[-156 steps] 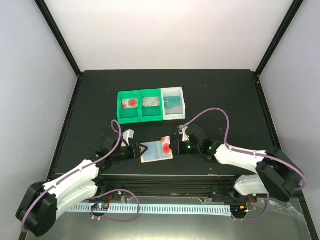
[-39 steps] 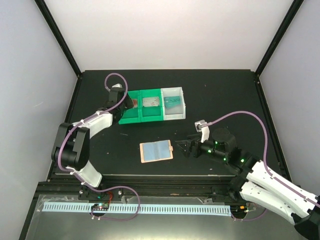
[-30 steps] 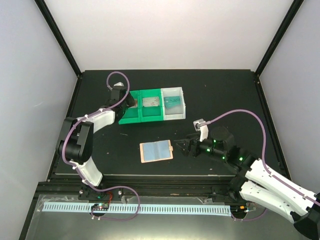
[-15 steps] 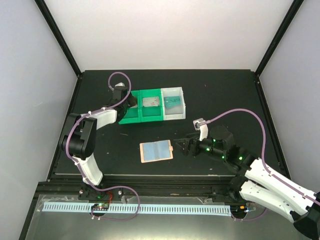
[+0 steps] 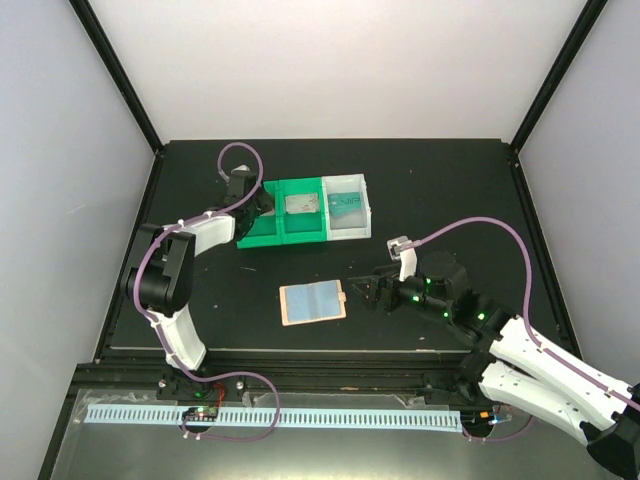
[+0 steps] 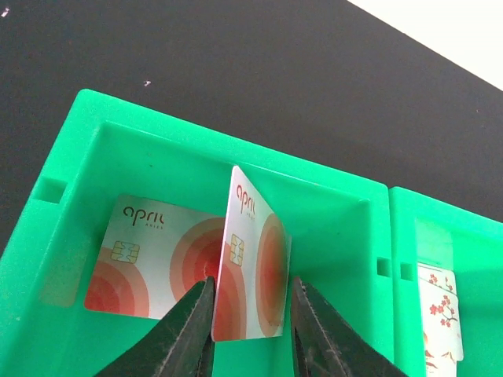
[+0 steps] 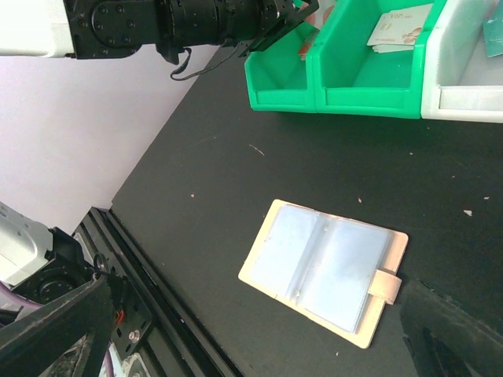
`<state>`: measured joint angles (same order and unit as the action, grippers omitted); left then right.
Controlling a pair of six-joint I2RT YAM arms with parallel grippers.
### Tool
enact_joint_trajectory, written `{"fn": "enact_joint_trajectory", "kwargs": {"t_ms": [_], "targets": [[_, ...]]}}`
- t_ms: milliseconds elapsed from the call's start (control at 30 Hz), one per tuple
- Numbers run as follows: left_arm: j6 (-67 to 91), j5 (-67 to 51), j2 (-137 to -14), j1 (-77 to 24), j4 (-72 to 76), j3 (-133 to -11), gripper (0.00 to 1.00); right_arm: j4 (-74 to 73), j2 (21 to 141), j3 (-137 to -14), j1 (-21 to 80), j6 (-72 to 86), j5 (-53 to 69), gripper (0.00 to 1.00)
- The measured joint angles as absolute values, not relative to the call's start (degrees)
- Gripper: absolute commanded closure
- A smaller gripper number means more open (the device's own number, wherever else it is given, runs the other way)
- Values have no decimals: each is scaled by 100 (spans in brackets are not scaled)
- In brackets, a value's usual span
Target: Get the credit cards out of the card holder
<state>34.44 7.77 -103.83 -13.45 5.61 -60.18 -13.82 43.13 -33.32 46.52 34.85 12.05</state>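
The tan card holder (image 5: 313,302) lies open and flat at the table's middle, its bluish-grey pockets (image 7: 326,271) facing up. My left gripper (image 5: 255,205) reaches into the left green compartment (image 6: 86,141). A white credit card with red circles (image 6: 251,267) stands tilted between its parted fingers (image 6: 189,330), with a gap at the right finger. A matching card (image 6: 149,255) lies flat beneath. My right gripper (image 5: 363,293) hovers open just right of the holder's tab, holding nothing.
The three-compartment bin (image 5: 262,235) stands behind the holder. Its middle green compartment holds a floral card (image 5: 300,204), and its white compartment (image 5: 360,232) holds a teal card (image 5: 345,203). The left arm stretches along the table's left side.
My left gripper's fingers have spread apart from the red-circle card inside the left compartment. The holder has stayed put, and the right arm has risen.
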Motion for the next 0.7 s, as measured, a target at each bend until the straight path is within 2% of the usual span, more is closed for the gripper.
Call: {"fn": "enact_joint_trajectory", "kwargs": {"t_ms": [400, 700], "targets": [[3406, 882, -10241, -1345, -23, -6261, 42, -1564, 4257, -3330, 4652, 3527, 1188, 0], [3339, 873, -9402, -1345, -591, -6259, 20, -1653, 4230, -3330, 4652, 3533, 1179, 0]]}}
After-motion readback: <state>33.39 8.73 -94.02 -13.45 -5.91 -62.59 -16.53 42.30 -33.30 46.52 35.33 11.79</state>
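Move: The red-and-white april card stands tilted on its end between the left fingers in the left green compartment, its middle about 2 cm ahead of that hand and 3 cm below. Another april card lies flat on the compartment floor some 2 cm ahead, 5 cm left and 6 cm lower. The flowered cards next door lie around 11 cm right, 2 cm ahead and 6 cm down. From the right hand, the standing card is roughly 23 cm ahead, 26 cm left and 16 cm below. The left hand all but stays in place at first while its already parting fingers go on opening, from about a quarter to nearly three quarters wide, to let the standing april card go over the left green compartment. It then draws away from the cards, rising faster and faster to about 6 cm higher and backing some 2 cm, with the wrist keeping its slanting, forward-and-down attitude and the fingers ending empty and well clear of the compartment floor. ##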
